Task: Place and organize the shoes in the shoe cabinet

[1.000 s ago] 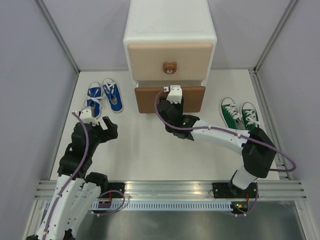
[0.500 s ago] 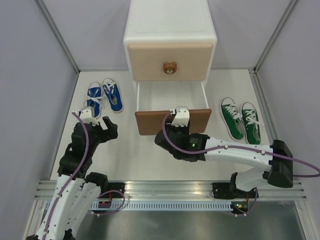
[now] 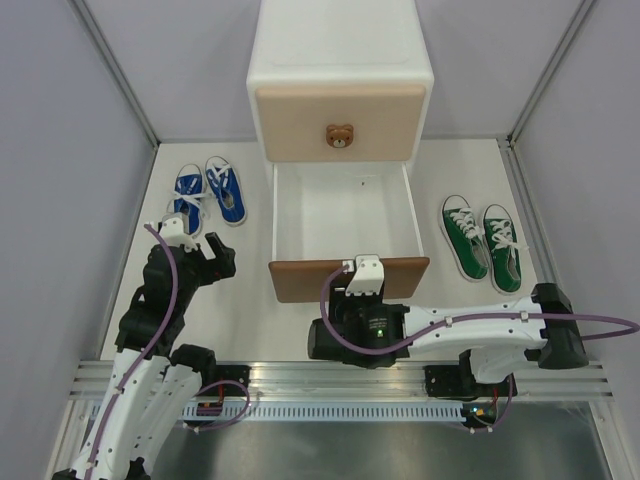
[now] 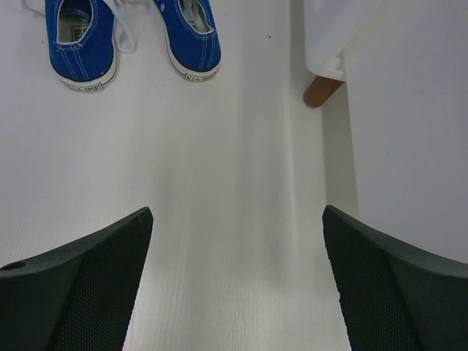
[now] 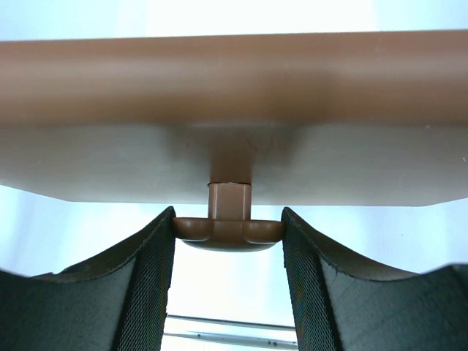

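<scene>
The white shoe cabinet (image 3: 340, 45) stands at the back, its beige upper drawer (image 3: 338, 122) closed. Its brown lower drawer (image 3: 348, 279) is pulled far out, showing a white inside with nothing in it. My right gripper (image 3: 363, 272) is shut on the lower drawer's knob (image 5: 228, 232), both pads touching its sides. The blue shoes (image 3: 208, 192) lie left of the cabinet, also the blue shoes (image 4: 131, 36) at the top of the left wrist view. The green shoes (image 3: 482, 240) lie to the right. My left gripper (image 3: 200, 250) hangs open just in front of the blue pair.
A brown cabinet foot (image 4: 322, 91) shows beside the white drawer wall (image 4: 409, 131). Grey walls close in both sides. A metal rail (image 3: 340, 380) runs along the near edge.
My right gripper has drawn the lower drawer out toward the near edge, from barely open to far out. The left arm has not moved.
</scene>
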`<state>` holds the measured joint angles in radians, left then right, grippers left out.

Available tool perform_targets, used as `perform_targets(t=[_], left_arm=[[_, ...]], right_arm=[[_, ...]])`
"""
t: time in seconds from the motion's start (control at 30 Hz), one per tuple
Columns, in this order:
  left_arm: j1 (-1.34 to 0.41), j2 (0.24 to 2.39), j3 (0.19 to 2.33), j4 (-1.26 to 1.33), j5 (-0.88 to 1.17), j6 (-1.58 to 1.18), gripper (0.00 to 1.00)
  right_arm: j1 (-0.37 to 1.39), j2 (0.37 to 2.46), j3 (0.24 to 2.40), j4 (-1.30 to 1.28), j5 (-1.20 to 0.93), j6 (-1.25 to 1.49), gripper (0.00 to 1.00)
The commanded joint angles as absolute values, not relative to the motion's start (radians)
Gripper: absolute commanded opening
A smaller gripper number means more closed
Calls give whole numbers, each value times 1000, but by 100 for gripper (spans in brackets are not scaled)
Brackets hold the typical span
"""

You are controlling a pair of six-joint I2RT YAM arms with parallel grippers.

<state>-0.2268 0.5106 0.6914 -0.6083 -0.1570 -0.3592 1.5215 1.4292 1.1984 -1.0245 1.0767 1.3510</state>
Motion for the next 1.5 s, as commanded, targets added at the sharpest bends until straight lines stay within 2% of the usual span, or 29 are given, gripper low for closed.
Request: perform_targets(t=[0.0,0.5,0.63,0.7,0.87,0.97,1.1,1.47], left_arm=[[-229,515,690,-566,-176,-322,100],[-229,519,690,-568,-178,-322,100],[-229,522,690,-566,-176,-322,100],[-229,522,690,-566,-176,-322,100],[-229,522,689,-566,-175,-322,100],[-229,522,689,-568,-173,-321,100],[-229,523,689,-566,-170,-322,100],[-229,528,689,-566,-164,-322,100]], right_arm=[[1574,1465,1264,-1153,1103,1566,34],[1652,1483,1285,-1132,1078,1605,38],[1666,1516,1334,-1143,1083,1594,42],[1674,1523,1345,-1155,1088,1592,50],[1675,1496,1318,-1222,1104,1647,54],[1677,1454,1289,-1226,1101,1658,78],[1689,1404,1264,-1161,1075,1544,98],[1704,1260,1393,-1175,1003,1299,98]])
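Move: The right fingers are already shut on the lower drawer's bear knob, with the brown drawer front some 3 cm ahead and the drawer far out. The upper drawer's knob is about 25 cm ahead, 2 cm left and 17 cm higher. The nearer green shoe lies roughly 16 cm ahead, 24 cm right and 8 cm lower; its mate is 8 cm farther right and 2 cm nearer. From the left hand, the lower knob is about 8 cm back, 29 cm right and 2 cm lower. Still gripping the lower drawer's knob by its sides, the right hand slowly draws it about 3 cm farther back towards the base, easing a little over 1 cm to the left. The fingers then spread wide and let go, and the hand backs clear another 3 cm while rising about 4 cm, turning some 10 degrees counter-clockwise. ##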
